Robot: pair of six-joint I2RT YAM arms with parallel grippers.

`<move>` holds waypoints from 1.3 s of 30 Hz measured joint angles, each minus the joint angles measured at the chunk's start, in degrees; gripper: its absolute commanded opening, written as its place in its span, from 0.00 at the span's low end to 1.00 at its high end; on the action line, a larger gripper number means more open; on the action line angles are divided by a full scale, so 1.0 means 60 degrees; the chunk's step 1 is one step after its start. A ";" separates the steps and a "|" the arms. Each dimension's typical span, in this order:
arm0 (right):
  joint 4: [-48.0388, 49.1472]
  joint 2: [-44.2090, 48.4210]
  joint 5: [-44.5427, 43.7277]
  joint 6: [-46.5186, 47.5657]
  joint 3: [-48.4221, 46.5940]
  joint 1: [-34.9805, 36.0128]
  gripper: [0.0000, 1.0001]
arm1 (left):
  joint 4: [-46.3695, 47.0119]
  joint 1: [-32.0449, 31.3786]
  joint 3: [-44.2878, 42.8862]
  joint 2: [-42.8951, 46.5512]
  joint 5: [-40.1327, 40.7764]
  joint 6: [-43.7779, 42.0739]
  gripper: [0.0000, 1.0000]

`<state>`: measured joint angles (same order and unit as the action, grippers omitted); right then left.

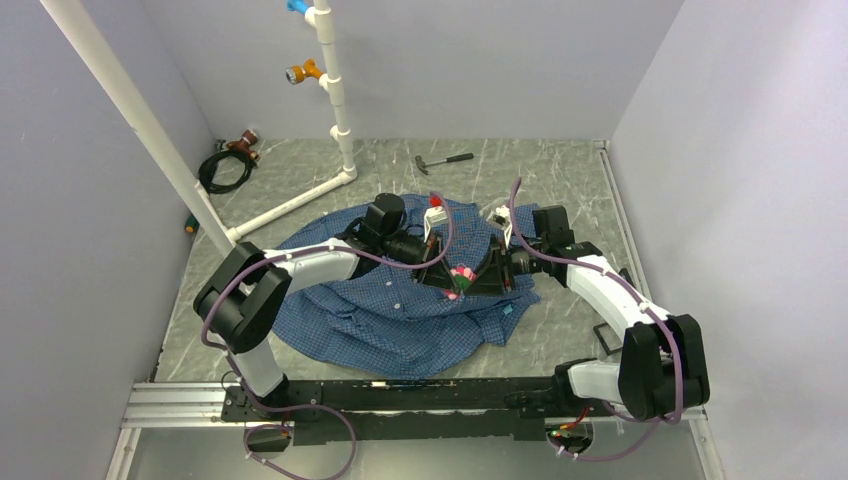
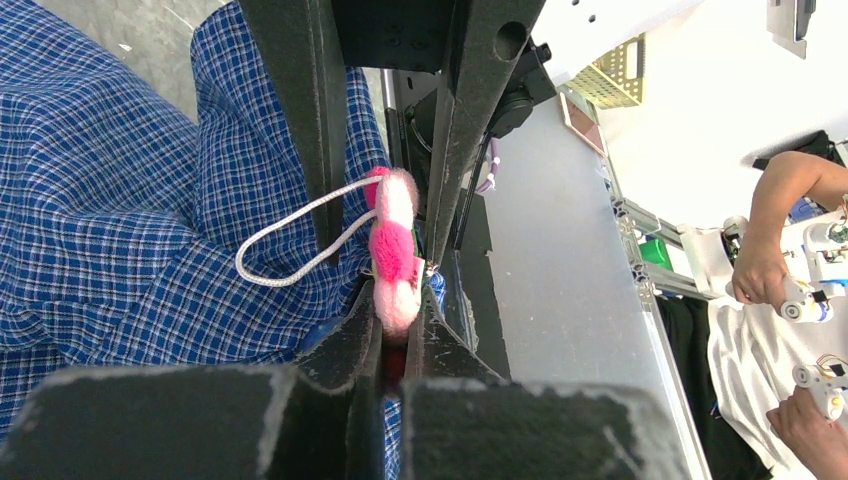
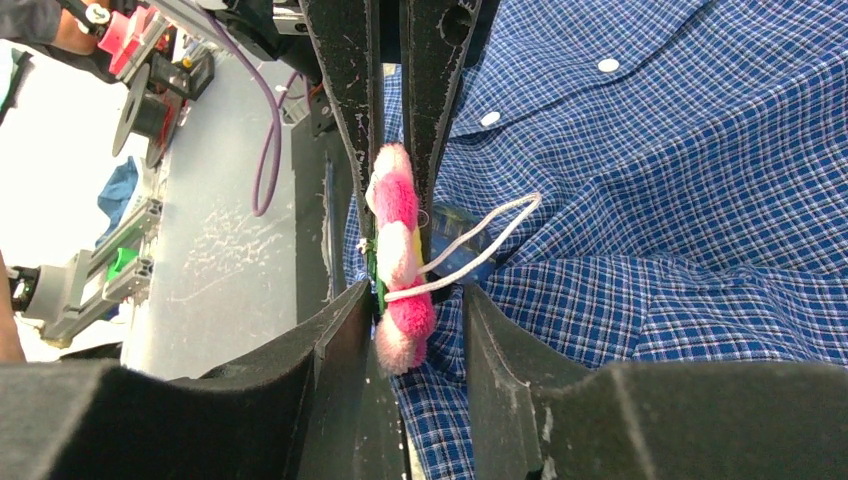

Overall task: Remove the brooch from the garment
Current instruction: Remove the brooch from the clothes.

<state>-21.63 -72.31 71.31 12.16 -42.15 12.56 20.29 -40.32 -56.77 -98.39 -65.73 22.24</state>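
The garment (image 1: 400, 320), a blue checked shirt, lies crumpled in the middle of the table. The brooch (image 1: 461, 276) is a fuzzy pink flower piece standing edge-on above the cloth, with a white cord loop (image 2: 290, 250) hanging from it. My left gripper (image 2: 400, 312) is shut on one edge of the brooch (image 2: 396, 250). My right gripper (image 3: 415, 300) comes from the opposite side, open around the brooch (image 3: 398, 255). One of its fingers (image 3: 340, 330) touches the pink fuzz; the other stands a little apart from it. In the top view both grippers meet at the brooch.
A hammer (image 1: 443, 161) lies at the back of the table. A white pipe frame (image 1: 335, 100) stands at the back left, with a dark coiled hose (image 1: 228, 165) beside it. Shirt buttons (image 3: 607, 65) and a light-blue tag (image 1: 510, 309) show on the cloth.
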 measured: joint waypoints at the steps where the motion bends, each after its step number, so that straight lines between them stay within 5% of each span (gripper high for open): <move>1: 0.0004 0.0000 0.0000 0.0004 0.0000 0.0000 0.41 | 0.0000 0.0000 0.0000 -0.0004 0.0000 0.0004 0.00; 11: 0.0055 0.0000 0.0124 0.0004 0.0000 0.0066 0.37 | 0.0193 -0.0004 0.0000 -0.0095 -0.0047 0.0255 0.00; 18: 0.0073 0.0000 0.0153 -0.0033 0.0000 0.0124 0.17 | 0.0262 0.0000 0.0000 -0.0138 -0.0073 0.0430 0.00; 21: 0.0102 -0.0018 0.0160 -0.0109 0.0000 0.0142 0.00 | 0.0331 0.0000 0.0000 -0.0142 -0.0113 0.0452 0.00; 24: 0.0124 -0.0036 0.0178 -0.0219 0.0004 0.0146 0.00 | 0.0372 0.0000 0.0004 -0.0142 -0.0189 0.0474 0.00; 29: 0.0251 -0.0040 0.0200 -0.0525 0.0051 0.0149 0.00 | 0.0346 0.0015 0.0000 -0.0146 -0.0175 0.0463 0.33; 35: 0.1683 -0.0051 -0.0113 -0.1887 0.0470 0.0087 0.00 | 0.0182 0.0477 0.0138 -0.0025 0.0630 0.0412 0.51; 39: 0.2703 -0.0084 -0.0321 -0.3147 0.0867 -0.0073 0.00 | -0.0142 0.1082 0.0208 0.0470 0.1457 0.0284 0.55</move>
<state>-5.41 -72.82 69.38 -6.72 -36.95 12.12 19.44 -33.82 -55.53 -95.57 -56.99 23.94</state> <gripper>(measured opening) 0.050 0.532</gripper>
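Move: The brooch's middle is about 3 cm to the right of the left hand, whose shut fingers hold its left rim, and about 3 cm to the left of the right hand, whose half-open fingers stand around its right rim. The nearest white shirt button lies some 14 cm left of the left hand, level fore and aft, on the garment about 9 cm lower; the light-blue tag is roughly 7 cm right and 6 cm back of the right hand, also below. Close the right gripper on the right rim of the brooch, holding it nearly in place while the left keeps its pinch. Once the right has shut, open the left fingers about halfway and draw them off the brooch, forward about 6 cm and a little left, turning some 15 degrees counter-clockwise. As the left leaves, let the right ease about 1.5 cm forward, twisting slightly. ##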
